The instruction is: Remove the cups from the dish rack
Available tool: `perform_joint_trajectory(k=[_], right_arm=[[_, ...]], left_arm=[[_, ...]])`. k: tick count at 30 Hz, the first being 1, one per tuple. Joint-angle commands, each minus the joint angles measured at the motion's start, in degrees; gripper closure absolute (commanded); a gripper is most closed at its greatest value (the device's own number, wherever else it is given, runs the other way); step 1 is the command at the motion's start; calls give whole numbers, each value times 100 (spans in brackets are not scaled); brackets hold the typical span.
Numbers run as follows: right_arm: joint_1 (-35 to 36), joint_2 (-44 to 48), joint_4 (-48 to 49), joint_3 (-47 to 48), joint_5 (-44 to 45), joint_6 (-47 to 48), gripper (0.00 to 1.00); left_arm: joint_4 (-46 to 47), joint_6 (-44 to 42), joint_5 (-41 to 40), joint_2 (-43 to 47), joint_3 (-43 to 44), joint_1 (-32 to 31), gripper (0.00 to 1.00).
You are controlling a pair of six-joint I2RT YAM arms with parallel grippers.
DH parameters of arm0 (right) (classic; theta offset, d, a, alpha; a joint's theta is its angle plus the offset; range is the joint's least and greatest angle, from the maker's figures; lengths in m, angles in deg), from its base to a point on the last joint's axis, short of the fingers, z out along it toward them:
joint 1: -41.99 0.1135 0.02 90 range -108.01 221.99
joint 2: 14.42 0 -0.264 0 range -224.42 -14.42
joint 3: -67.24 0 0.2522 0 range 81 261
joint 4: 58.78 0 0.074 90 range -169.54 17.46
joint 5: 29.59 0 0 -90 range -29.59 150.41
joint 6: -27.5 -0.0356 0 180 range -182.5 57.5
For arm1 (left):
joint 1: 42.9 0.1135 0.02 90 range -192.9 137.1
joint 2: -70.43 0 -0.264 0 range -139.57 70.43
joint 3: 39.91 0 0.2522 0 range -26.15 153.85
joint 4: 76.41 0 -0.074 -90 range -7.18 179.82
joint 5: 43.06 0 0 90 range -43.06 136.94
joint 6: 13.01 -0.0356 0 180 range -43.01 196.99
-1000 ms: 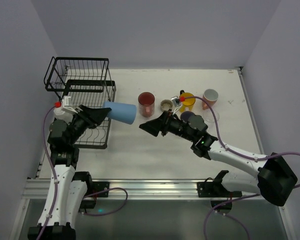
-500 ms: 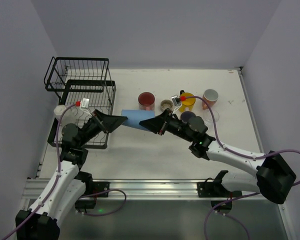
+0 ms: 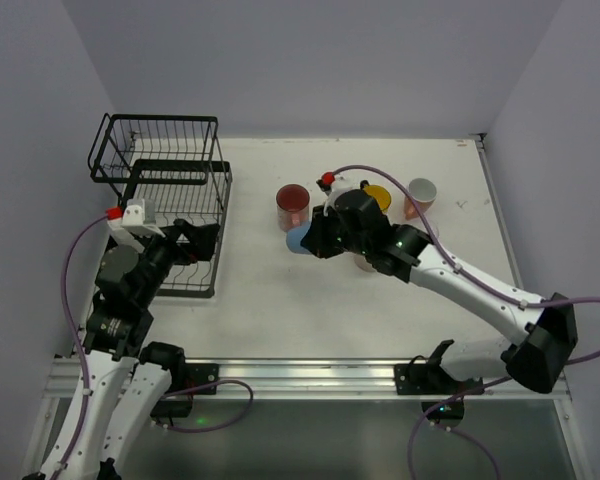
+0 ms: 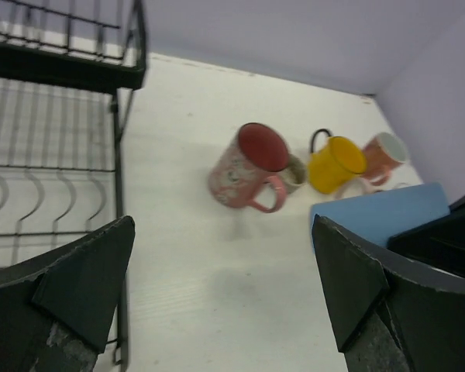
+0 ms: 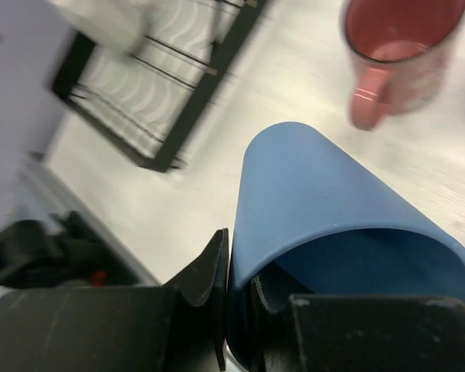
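My right gripper (image 5: 239,294) is shut on the rim of a light blue cup (image 5: 333,217), one finger outside the wall and one inside. In the top view this blue cup (image 3: 297,240) hangs at the right gripper (image 3: 313,238), just in front of a red mug (image 3: 292,205). The left gripper (image 4: 225,287) stands open over the dish rack, nothing between its fingers (image 4: 85,279). From above, the left gripper (image 3: 202,243) sits at the right edge of the black wire dish rack (image 3: 165,185). A white cup shows in the rack.
A yellow mug (image 3: 377,197) and a salmon cup (image 3: 420,195) stand behind the right arm. The left wrist view also shows a small beige cup (image 4: 295,173) between the red mug (image 4: 248,167) and the yellow mug (image 4: 335,163).
The blue cup passed from my left gripper to my right. The left opened and drew back to the rack. The right shut on the rim and carried the cup toward the other cups.
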Motion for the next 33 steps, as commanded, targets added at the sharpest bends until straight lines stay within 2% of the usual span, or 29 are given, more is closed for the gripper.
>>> perform_joint_trajectory(k=[1, 5, 13, 16, 19, 20, 21, 23, 25, 26, 27, 28, 31, 33], right_arm=[[-6, -858, -2371, 869, 963, 1069, 100], [-15, -1781, -2970, 1452, 1386, 1412, 100], [-24, -3057, -3288, 2287, 1589, 1773, 100], [-15, -3303, -3288, 2358, 1571, 1817, 96], [-15, -3365, -3217, 2358, 1562, 1835, 84], [-15, -3356, -3200, 2358, 1554, 1852, 78], [-15, -3356, -3200, 2358, 1562, 1887, 67], [-15, -3251, -3173, 2367, 1632, 1870, 59], [-15, -3094, -3112, 2323, 1650, 1861, 47], [-6, -2866, -3060, 2306, 1659, 1835, 40], [2, -2725, -3024, 2288, 1676, 1826, 27], [3, -2567, -2980, 2227, 1677, 1826, 21], [29, -1785, -2673, 1973, 1572, 1791, 8], [46, -1155, -2366, 1666, 1457, 1756, 4]], left_arm=[[-978, -1001, -1465, 203, -189, -31, 0], [-793, -1001, -1458, 616, -411, -23, 0], [-749, -1027, -1325, 651, -472, -75, 0], [-776, -1009, -1413, 695, -472, -111, 0], [-793, -1001, -1492, 660, -464, -111, 0], [-802, -1001, -1527, 617, -464, -111, 0], [-811, -983, -1545, 590, -464, -111, 0], [-846, -974, -1667, 503, -437, -111, 0], [-907, -948, -1834, 450, -394, -111, 0], [-934, -922, -2035, 397, -376, -102, 0], [-934, -904, -2133, 379, -367, -102, 0], [-934, -895, -2212, 344, -358, -102, 0], [-1039, -764, -2581, 81, -253, -102, 0], [-1180, -554, -2836, -209, -122, -93, 0]])
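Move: My right hand holds the blue cup; its clear spot on the table is about 4 cm ahead, 4 cm right and 19 cm below. From that hand the pink mug is 16 cm ahead, 6 cm left; the small cup 16 ahead, 4 right; the cream mug 4 ahead, 13 right. The white mug in the rack lies some 9 cm ahead of my empty left hand, 21 left, 21 below; the rack's upper shelf starts beyond it. I lower the blue cup about 15 cm with my right hand, easing a little right and forward and swinging the fingers nearly 50 degrees to point steeply down, then open them wide and lift some 6 cm clear of the rim. My left hand, fingers open, drifts about 7 cm left and 8 cm down over the rack towards the white mug, turning counter-clockwise and tipping down, with a pause midway. ##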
